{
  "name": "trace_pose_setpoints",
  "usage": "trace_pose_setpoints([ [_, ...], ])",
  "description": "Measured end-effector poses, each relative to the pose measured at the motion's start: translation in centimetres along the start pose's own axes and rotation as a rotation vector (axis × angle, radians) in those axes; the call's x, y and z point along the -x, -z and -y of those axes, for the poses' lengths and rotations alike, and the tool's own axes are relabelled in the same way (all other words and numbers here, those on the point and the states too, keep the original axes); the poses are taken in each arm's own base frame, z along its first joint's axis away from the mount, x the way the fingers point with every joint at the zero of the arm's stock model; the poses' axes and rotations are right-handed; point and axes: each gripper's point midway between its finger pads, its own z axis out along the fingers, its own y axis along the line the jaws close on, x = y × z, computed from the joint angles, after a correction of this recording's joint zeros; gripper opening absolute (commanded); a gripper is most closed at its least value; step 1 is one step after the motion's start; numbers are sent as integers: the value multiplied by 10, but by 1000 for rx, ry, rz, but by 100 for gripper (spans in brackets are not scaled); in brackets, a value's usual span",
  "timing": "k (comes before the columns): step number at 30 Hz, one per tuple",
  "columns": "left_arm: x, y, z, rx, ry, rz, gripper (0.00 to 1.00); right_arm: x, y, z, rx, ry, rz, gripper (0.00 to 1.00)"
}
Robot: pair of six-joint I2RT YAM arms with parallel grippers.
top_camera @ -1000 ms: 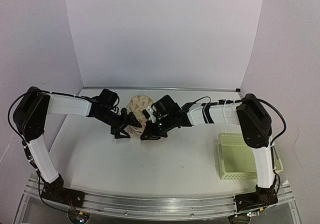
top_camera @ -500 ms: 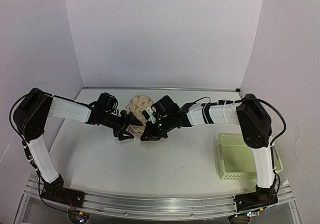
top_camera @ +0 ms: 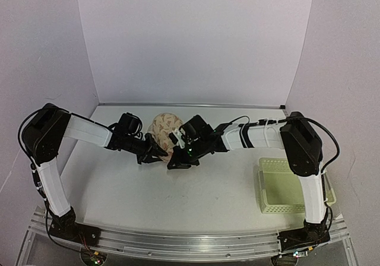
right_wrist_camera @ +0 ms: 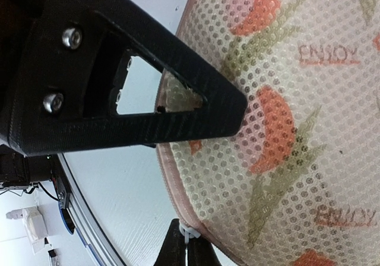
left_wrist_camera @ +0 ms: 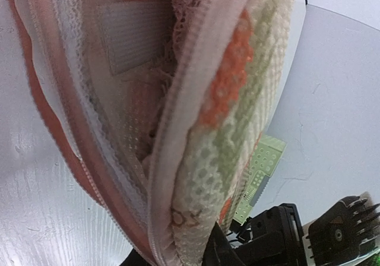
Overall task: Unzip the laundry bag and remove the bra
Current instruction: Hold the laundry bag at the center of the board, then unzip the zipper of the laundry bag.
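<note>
The laundry bag [top_camera: 165, 125] lies at the back middle of the table, beige mesh with orange leaf print [right_wrist_camera: 279, 117]. Its zip is partly undone, and the left wrist view looks into the gap [left_wrist_camera: 119, 117]. Pinkish lace of the bra [left_wrist_camera: 181, 22] shows inside. My left gripper [top_camera: 159, 152] straddles the bag's upper flap at its rim [left_wrist_camera: 178, 257] and is closed on it. One of its black fingers [right_wrist_camera: 148, 108] lies across the bag's top. My right gripper [top_camera: 176, 158] is shut on the white zip pull [right_wrist_camera: 187, 235] at the bag's near edge.
A pale yellow-green lattice basket [top_camera: 285, 186] stands at the right near edge, beside the right arm's base. White walls close the back and both sides. Both arms stretch inward and meet at the bag.
My left gripper has moved right to the bag's edge and closed from open onto its flap. The right gripper has stayed on the zip pull, shifting slightly.
</note>
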Motion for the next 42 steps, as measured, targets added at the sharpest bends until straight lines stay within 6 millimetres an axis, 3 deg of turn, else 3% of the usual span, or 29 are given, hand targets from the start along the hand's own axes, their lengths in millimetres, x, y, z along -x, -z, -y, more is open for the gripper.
trace_pose_setpoints([
  [3, 0, 0, 2, -3, -2, 1, 0, -1, -1, 1, -3, 0, -2, 0],
  [14, -1, 0, 2, -4, -3, -5, 0, -25, 5, 24, -64, 5, -13, 0],
  [25, -3, 5, 15, 5, -121, -51, 0, -53, 35, 66, -211, 18, 14, 0],
  [34, -13, 8, 14, 26, -217, -110, 0, -54, 61, 119, -297, -30, 44, 0],
  [42, -16, 12, 33, 3, -302, -138, 0, -48, 86, 115, -308, 26, 93, 0],
])
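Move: At the left fingertips, half closed, is the rim of the open laundry bag, whose middle lies about 7 cm ahead and 4 cm lower, with the bra in its mouth some 6 cm ahead. The right fingers already hold the bag's rim by the zip pull; the bag's middle is about 11 cm ahead of them and 2 cm left, the board's centre about 6 cm right. The basket is far off, roughly 49 cm right and 8 cm back. Pinching the bag's rim, the left fingers close fully and hold nearly still; then the right hand, keeping its grip by the zip pull, draws its end about 15 cm to the right, away from the left hand, dipping some 5 cm before rising a little, its fingers tipping farther down. The left keeps hold, rises about 3.5 cm and turns some 15 degrees clockwise. ##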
